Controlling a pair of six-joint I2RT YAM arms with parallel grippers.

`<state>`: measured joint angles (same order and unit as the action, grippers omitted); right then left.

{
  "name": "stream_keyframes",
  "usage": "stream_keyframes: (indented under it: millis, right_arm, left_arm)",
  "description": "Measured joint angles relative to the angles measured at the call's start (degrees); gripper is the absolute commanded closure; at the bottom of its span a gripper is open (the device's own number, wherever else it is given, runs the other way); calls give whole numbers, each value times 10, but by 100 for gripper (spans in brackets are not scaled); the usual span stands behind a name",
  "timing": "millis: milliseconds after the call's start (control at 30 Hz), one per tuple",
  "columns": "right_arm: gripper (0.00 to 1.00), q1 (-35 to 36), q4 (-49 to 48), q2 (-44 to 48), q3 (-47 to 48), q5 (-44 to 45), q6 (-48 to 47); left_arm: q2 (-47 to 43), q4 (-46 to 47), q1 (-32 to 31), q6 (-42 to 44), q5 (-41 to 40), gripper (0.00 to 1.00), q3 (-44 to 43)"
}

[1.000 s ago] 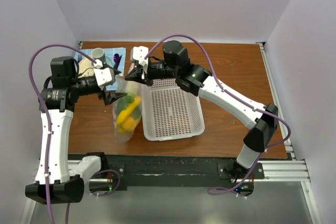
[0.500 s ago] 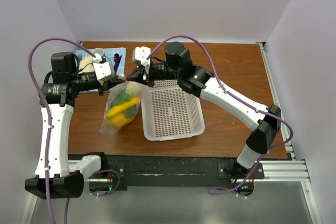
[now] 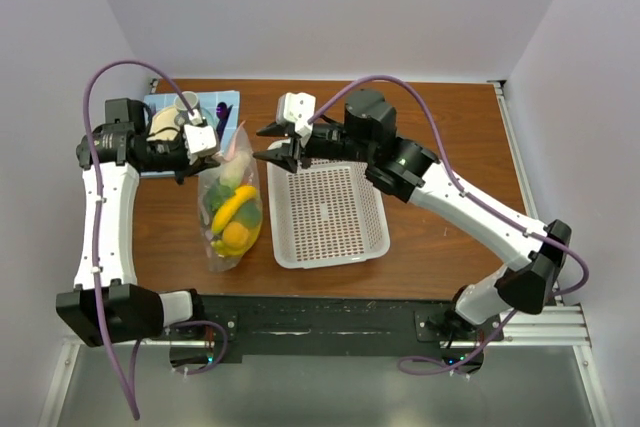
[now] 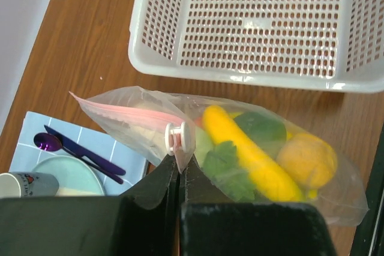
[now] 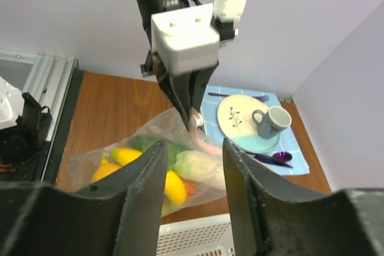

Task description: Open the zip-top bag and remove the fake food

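The zip-top bag (image 3: 240,162) hangs left of the basket, clear with a pinkish zipper strip (image 4: 129,111) and a white slider (image 4: 179,138). Inside it is the fake food: a yellow banana (image 4: 252,157), a yellow-orange round fruit (image 4: 306,160), green pieces (image 4: 261,131) and a cream-white piece (image 5: 207,166). My left gripper (image 4: 180,166) is shut on the bag's edge just under the slider and shows in the top view (image 3: 212,169). To the bag's right, my right gripper (image 3: 268,144) stands open. In its own view (image 5: 192,160) nothing is between its fingers.
A white mesh basket (image 3: 330,255) sits right of the bag on the brown table. At the back left a blue placemat (image 3: 225,105) carries a plate (image 5: 240,118), a cup (image 5: 273,121) and purple cutlery (image 4: 78,148). Walls close in on both sides.
My left gripper shut on the bag's edge near the slider. My right gripper opened, let go of the bag's top and drew back to the right. The bag swung to hang from the left gripper.
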<state>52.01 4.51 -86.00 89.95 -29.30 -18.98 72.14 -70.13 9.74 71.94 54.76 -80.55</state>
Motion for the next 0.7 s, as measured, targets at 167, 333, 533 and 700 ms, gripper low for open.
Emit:
stream_keyframes:
  millis: [167,333,533,700]
  right_arm:
    - [54,1,6,-52,52,-24,-6]
    - [64,1,6,-97,63,-5,-13]
    - [76,-16,-16,-131,26,120,3]
    - [92,-66,-20,-203,-25,303,72]
  left_arm:
    - [-24,-32,0,42,-4,100,-3]
    - [-27,-60,0,36,17,100,-98]
    - [-40,-55,0,22,52,100,-182]
    - [-61,-58,0,21,55,100,-147]
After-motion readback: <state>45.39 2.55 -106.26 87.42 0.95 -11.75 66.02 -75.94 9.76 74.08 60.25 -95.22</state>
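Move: The bag's pink zip band starts in the left fingers; its free far tip lies about 6 cm ahead and 4 to the right, level with that hand. The fake food hangs some 8 back, 2 right and 17 below it. From the empty right hand the tip is roughly 10 ahead, 5 left and 14 below; the basket's far left corner is 16 straight ahead and 33 below, the food 4 back, 7 left, 31 below. Still pinching the zip end of the bag, the left hand lifts it about 10 cm and draws slightly back, tilting up a little. The free right hand edges left, then swings forward and steeply down, about 17 cm out and 20 lower, to over the basket's far left corner, its wrist turning some 40 degrees clockwise and dipping while the fingers half close. ##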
